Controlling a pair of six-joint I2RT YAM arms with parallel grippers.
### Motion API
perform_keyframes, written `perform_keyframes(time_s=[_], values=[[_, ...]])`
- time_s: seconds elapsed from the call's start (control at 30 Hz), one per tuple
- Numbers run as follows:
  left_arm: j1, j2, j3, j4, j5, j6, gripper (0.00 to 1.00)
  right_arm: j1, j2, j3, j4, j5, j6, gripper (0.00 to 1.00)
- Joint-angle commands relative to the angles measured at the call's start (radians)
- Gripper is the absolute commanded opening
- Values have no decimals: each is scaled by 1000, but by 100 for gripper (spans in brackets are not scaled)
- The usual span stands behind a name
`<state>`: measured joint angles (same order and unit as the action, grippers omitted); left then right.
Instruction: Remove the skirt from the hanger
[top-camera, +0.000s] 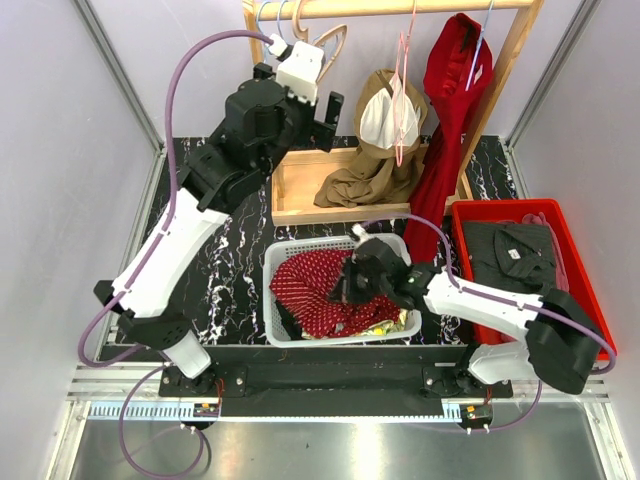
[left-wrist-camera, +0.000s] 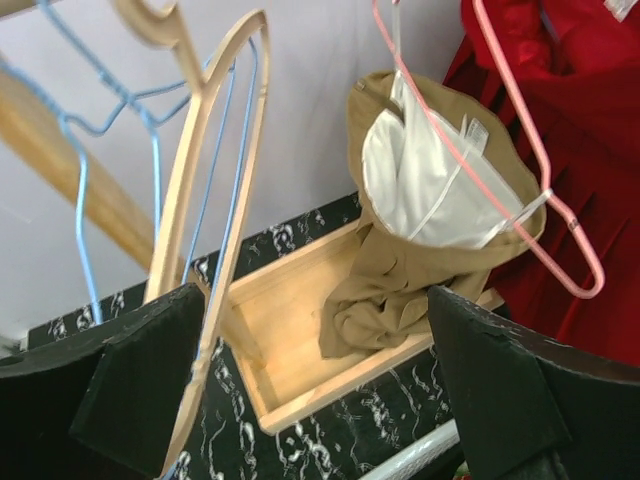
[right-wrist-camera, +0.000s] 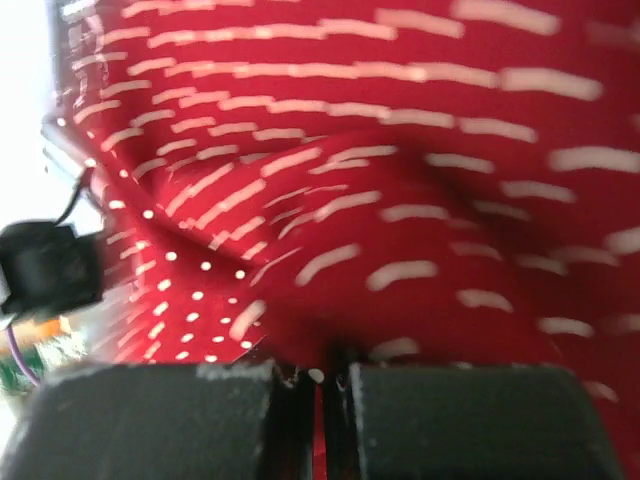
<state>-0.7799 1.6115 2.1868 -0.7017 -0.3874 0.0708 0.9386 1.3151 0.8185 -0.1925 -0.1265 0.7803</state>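
A tan skirt (top-camera: 375, 165) (left-wrist-camera: 420, 250) with white lining hangs from a pink wire hanger (top-camera: 403, 90) (left-wrist-camera: 520, 170) on the rail, its hem slumped into the wooden tray. My left gripper (top-camera: 300, 95) (left-wrist-camera: 315, 330) is open and empty, raised left of the skirt, beside a bare wooden hanger (top-camera: 330, 40) (left-wrist-camera: 215, 170). My right gripper (top-camera: 345, 285) (right-wrist-camera: 322, 385) is down in the white basket (top-camera: 320, 243), shut on a fold of red white-dotted cloth (top-camera: 315, 285) (right-wrist-camera: 380, 150) lying there.
A wooden tray (top-camera: 295, 190) stands at the back under the rail (top-camera: 420, 8). A red garment (top-camera: 455, 90) hangs right of the skirt. Blue wire hangers (left-wrist-camera: 80, 180) hang at the left. A red bin (top-camera: 500, 208) with dark clothes stands at the right.
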Motion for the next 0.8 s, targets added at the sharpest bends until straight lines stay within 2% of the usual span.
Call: perform_keyframes(time_s=[0.0,0.1,0.27,0.3,0.33,0.37,0.43,0.47,0.57,0.77], values=[[-18,65,125,79,45,-2,99,-113,21,-192,146,-140,195,0],[-25,113,159,119,53,-19,99,-190,105,-223,169,-244,186,0],[-24,195,205,172,59,-118,99,-193,280,-182,168,-372,122,0],[-24,206,229,180,65,-138,99,-193,298,-182,176,-383,97,3],[-24,218,246,185,94,-164,99,-192,300,-183,173,-381,87,13],[-28,246,266,188,104,-172,99,-192,294,-185,171,-377,68,19],[-50,267,294,215,108,-172,99,-192,251,-200,217,-372,53,36],[-61,286,300,223,110,-172,99,-192,210,-205,225,-364,39,50],[-74,323,326,243,110,-178,99,-193,138,-216,228,-317,7,60],[-97,367,344,251,96,-201,99,-192,75,-243,225,-292,-23,62]])
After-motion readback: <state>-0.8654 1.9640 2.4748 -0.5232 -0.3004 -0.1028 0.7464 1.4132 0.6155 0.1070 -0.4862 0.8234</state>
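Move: The pink hanger lies about 12 cm ahead of the left hand, 16 cm to its right and 3 cm lower; the brown skirt hangs about 23 cm ahead, 18 cm right, 12 cm below that hand. The emptied wooden hanger is 5 cm to its left, about 2 cm ahead. The polka-dot garment's middle is some 6 cm straight below the right hand; the black garment is 12 cm left, 6 cm back and 8 cm below. Swinging about 13 cm right and a little forward, the wide-open left hand leaves the wooden hanger and closes on the pink one, rolling its left side down some 15 degrees and turning slightly clockwise. Meanwhile the right hand takes the polka-dot cloth, pinched in shut fingers, down 8 cm into the basket while tipping downwards, opens well past halfway to let go, and rises some 3 cm. ##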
